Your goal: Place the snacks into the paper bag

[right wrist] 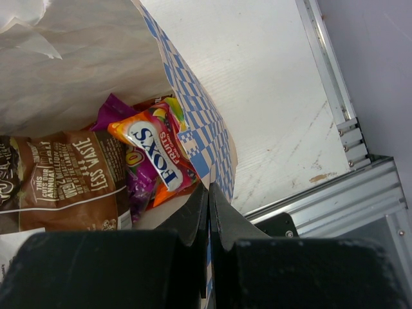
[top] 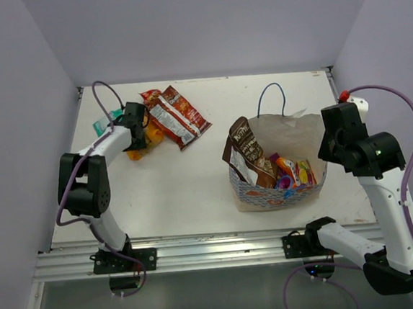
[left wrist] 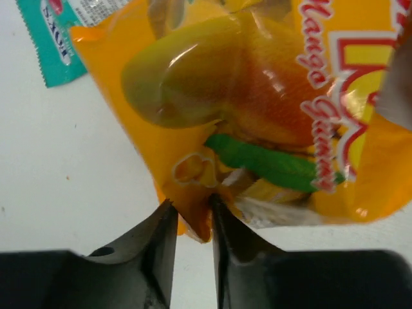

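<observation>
An orange-yellow mango gummies packet (left wrist: 257,96) lies at the table's far left (top: 149,139). My left gripper (left wrist: 191,209) hangs over it (top: 138,134), jaws parted, with the packet's near corner between the fingers. Two red-and-silver chip bags (top: 176,115) lie just right of it and a teal packet (left wrist: 55,38) just left. The paper bag (top: 292,136) stands open at centre right. Inside it are a brown packet (right wrist: 71,177), a purple one (right wrist: 138,187) and a multicoloured Fox's packet (right wrist: 154,151). My right gripper (right wrist: 209,193) is shut on the bag's blue-checked wall (right wrist: 199,116).
The bag's blue cord handle (top: 271,94) loops up at its far side. A metal rail (top: 214,244) runs along the table's near edge, and its corner (right wrist: 360,187) shows beside the bag. White walls close in the table on three sides.
</observation>
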Action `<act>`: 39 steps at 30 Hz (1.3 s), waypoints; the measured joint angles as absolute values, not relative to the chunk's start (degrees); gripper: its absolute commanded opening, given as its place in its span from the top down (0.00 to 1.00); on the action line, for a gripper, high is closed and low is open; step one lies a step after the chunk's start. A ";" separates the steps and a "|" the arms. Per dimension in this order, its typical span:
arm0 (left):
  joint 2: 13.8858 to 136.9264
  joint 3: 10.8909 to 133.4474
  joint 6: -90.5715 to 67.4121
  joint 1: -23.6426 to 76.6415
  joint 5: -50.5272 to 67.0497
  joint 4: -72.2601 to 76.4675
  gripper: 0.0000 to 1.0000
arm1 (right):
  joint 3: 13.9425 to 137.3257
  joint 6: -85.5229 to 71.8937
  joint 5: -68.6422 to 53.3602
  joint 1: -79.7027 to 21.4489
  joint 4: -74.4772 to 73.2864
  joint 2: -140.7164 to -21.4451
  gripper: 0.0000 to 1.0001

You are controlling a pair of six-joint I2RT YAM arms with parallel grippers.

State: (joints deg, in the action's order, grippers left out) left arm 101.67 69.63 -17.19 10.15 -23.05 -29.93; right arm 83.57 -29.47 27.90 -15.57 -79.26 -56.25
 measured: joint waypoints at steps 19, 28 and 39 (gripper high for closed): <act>88.09 89.78 -18.44 24.77 -11.33 -35.00 1.00 | 83.57 -28.88 27.90 -15.57 -79.26 -56.82 1.00; 89.01 111.00 -20.91 42.30 3.31 -30.46 1.00 | 83.57 -28.91 27.88 -15.57 -79.24 -56.99 1.00; 98.72 107.70 -20.40 61.08 5.50 -35.94 1.00 | 83.57 -28.95 27.92 -15.57 -79.31 -56.40 1.00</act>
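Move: The left hand is at the near-left corner of the mango gummy packet, whose middle lies about 4 cm ahead, 3 cm right and 3 cm below. The teal packet sits some 11 cm ahead and 9 cm left; the large red packet is about 13 cm ahead and 18 cm right. The open paper bag stands roughly 50 cm right and 22 cm back. From the right hand, the mango packet lies about 24 cm ahead, 61 cm left and 25 cm below. Down and slightly forward by about 2 cm, the left hand shuts its fingers on the corner of the mango gummy packet. Still pinching it, the hand lifts in a high arc some 40 cm up, sweeping about 43 cm right and then also 18 cm back towards the paper bag, the wrist swinging clockwise some 65 degrees, before sinking about 12 cm at the bag's mouth. ##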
